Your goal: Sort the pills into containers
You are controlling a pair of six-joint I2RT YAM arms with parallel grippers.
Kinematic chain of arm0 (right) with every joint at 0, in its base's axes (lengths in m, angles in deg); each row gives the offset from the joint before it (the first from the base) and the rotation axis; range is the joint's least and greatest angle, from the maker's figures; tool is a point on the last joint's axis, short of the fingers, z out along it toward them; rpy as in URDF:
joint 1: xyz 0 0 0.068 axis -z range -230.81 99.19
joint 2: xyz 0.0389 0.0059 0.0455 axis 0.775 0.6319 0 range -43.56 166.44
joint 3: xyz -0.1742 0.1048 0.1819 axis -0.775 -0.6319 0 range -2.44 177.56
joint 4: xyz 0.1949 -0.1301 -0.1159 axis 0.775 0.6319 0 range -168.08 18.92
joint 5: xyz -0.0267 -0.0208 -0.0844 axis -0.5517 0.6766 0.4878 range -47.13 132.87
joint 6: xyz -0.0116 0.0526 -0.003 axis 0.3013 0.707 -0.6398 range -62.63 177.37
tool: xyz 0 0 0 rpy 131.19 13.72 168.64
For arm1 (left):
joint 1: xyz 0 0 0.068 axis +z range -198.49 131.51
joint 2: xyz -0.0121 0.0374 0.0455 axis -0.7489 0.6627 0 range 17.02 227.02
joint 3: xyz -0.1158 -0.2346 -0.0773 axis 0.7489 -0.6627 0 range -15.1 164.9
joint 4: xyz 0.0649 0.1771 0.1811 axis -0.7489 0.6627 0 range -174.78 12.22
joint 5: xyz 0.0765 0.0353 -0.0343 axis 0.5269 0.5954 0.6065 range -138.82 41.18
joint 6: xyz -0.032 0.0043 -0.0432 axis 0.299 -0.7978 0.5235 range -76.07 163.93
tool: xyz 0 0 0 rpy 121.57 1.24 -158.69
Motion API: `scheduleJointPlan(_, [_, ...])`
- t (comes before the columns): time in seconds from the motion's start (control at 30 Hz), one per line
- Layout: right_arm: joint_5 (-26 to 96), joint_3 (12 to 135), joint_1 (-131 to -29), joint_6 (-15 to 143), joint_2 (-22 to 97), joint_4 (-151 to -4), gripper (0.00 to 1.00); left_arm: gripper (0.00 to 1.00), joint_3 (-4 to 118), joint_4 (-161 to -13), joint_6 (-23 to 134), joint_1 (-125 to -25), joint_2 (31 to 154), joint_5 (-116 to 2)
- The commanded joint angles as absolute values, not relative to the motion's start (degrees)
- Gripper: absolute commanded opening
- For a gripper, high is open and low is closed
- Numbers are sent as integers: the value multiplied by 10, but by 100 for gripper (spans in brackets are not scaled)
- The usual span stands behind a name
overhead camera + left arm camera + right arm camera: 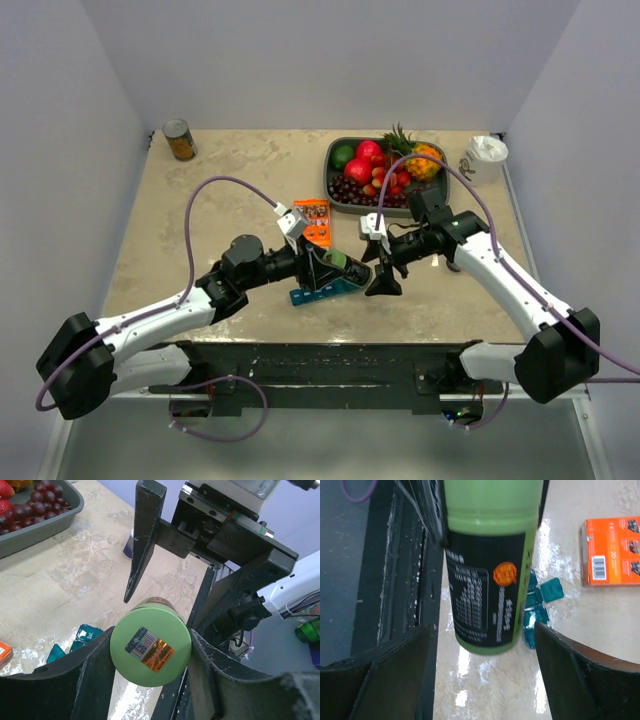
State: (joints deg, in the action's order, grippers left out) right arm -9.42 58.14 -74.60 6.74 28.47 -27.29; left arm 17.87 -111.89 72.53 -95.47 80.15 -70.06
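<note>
My left gripper (150, 647) is shut on a small green bottle (150, 648), its fingers (95, 667) pressed against both sides, holding it above the table (200, 215). The bottle (338, 262) hangs over the teal containers strip (318, 291), whose lidded compartments show beside it (540, 605) and under it (82, 636). My right gripper (485, 645) stands open, facing the bottle (490, 580), with its fingers either side of the bottle's lower end and apart from it. No pills show.
An orange box (314, 222) lies just behind the strip. A grey tray (331, 188) of fruit stands at the back right, with a white cup (486, 158) beside it. A can (180, 140) stands at the back left.
</note>
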Motion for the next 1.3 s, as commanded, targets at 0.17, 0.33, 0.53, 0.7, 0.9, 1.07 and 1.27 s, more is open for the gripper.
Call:
scheduleJointPlan(0.17, [-178,618,-774,153,326,-332,84,0,187,-1220,757,-970,815,-658])
scheduleJointPlan(0.33, [-174,595,-774,197,319,-374,75,0,174,-1245,772,-970,812,-645])
scheduleJointPlan(0.53, [-213,586,-774,224,320,-400,65,0,167,-1265,786,-970,811,-646])
scheduleJointPlan(0.7, [-236,593,-774,202,323,-381,31,0,159,-1275,792,-971,804,-639])
scheduleJointPlan(0.9, [-227,593,-774,132,305,-326,0,8,150,-1275,787,-970,791,-640])
scheduleJointPlan(1.07, [-202,585,-774,87,286,-304,0,66,143,-1257,762,-969,765,-648])
scheduleJointPlan(1.27, [-164,568,-774,75,272,-305,0,92,154,-1143,686,-967,703,-612])
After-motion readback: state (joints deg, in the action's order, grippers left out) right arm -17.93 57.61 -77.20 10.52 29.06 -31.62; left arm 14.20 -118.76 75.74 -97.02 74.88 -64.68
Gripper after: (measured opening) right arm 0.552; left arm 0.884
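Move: The green-capped bottle is still pinched by its cap end in the left hand, its middle about 3 cm to that hand's right; from the open right hand it lies some 5 cm to the left and 2 cm higher. Below, the teal pill organizer sits roughly 5 cm ahead of the right hand, 8 cm left and 13 cm down, with the orange box about 12 cm beyond the organizer and 2 cm farther left. The right hand slides about 4 cm left and 2 cm up onto the free end of the bottle, its fingers tipping up some 10 degrees, closes on the black-labelled body, then eases a couple of centimetres back and right with its grip kept. The left hand, after rising a little with the cap, opens late, lets go and starts drawing off up and left. ##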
